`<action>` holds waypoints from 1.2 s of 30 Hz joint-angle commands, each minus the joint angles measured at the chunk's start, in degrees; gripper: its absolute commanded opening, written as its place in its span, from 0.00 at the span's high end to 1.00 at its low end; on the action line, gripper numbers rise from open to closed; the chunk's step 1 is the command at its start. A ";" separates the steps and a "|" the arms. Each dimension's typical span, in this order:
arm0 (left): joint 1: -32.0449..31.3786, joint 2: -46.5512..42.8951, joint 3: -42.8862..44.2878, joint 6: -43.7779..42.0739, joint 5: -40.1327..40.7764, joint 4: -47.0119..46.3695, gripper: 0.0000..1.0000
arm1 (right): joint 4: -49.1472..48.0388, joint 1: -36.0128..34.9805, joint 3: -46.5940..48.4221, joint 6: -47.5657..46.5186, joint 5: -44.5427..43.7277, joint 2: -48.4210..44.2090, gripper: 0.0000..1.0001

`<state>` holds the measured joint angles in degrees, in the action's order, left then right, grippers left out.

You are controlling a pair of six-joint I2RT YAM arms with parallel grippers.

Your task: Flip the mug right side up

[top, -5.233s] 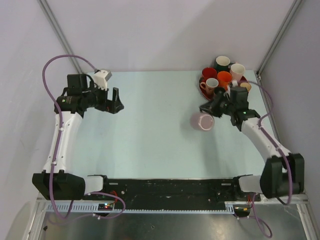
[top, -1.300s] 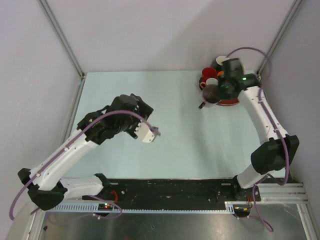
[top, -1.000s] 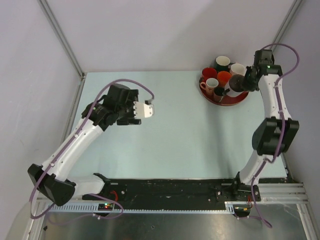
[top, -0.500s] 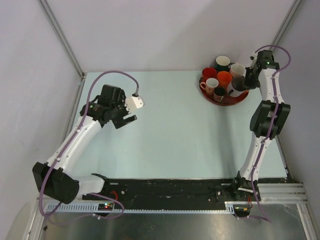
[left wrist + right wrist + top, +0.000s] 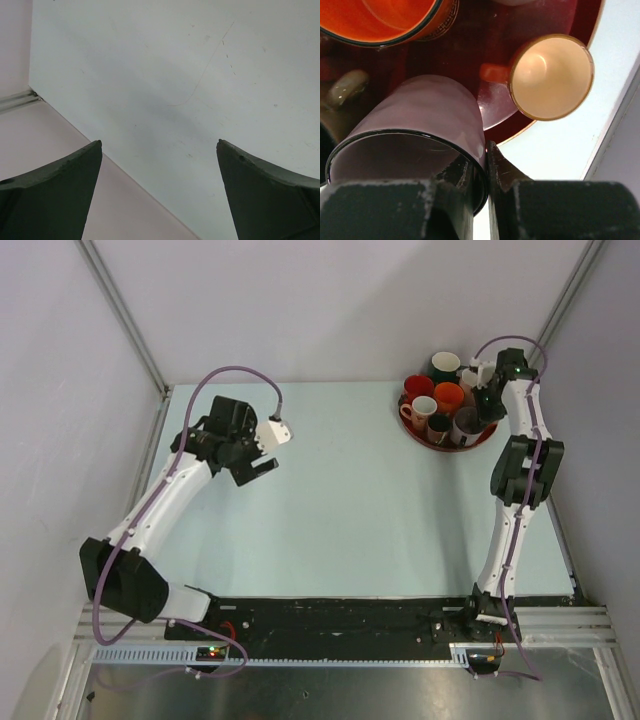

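Observation:
The pink mug (image 5: 466, 422) with a dark inside stands mouth up over the dark red tray (image 5: 450, 444) at the back right. My right gripper (image 5: 481, 408) is shut on its rim. In the right wrist view one finger is inside the mug (image 5: 420, 115) and one is outside, with the gripper (image 5: 483, 150) pinching the wall. I cannot tell whether the mug's base touches the tray (image 5: 470, 55). My left gripper (image 5: 252, 466) is open and empty over the left of the table, and its view (image 5: 159, 143) shows only bare table and wall.
Several other mugs stand upright on the tray: green (image 5: 444, 365), white (image 5: 474, 377), red (image 5: 418, 387), orange (image 5: 449, 395). A cream mug (image 5: 551, 76) and an orange mug (image 5: 395, 20) sit close to the pink one. The frame post (image 5: 555, 310) rises beside the tray.
My right arm has carried the pink mug from the table onto the tray, now mouth up. My left arm swept out over the table and pulled back to the left.

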<state>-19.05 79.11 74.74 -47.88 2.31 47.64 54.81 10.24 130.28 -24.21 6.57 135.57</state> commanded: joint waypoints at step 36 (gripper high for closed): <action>6.93 -1.94 6.08 20.12 -6.47 -3.24 0.00 | -10.13 -4.26 -2.05 -1.95 -23.42 -12.83 0.16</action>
<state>-16.32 81.52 78.37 -40.93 0.60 47.18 47.86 6.37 129.08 -28.75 -12.21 133.62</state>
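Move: My right hand, its fingers already shut on the right rim of the tilted grey mug, has the mug's middle about 4 cm left, 1 cm ahead and 4 cm below; it is going down onto the plate. The small cream cup sits about 5 cm ahead and 3 cm right, the orange mug 8 cm ahead and 8 cm left, the dark brown mug 11 cm left and 1 cm ahead. From my left hand the grey mug is some 20 cm ahead, 51 cm right and 14 cm lower. With my right hand still pinching the rim, I lower the grey mug about 2 cm and then ease it roughly 2 cm forward to stand it on the plate. I pause briefly, spread the fingers wide to let go of the rim, drift right and lift about 5 cm clear, rolling the wrist so the fingertips swing to the right. ##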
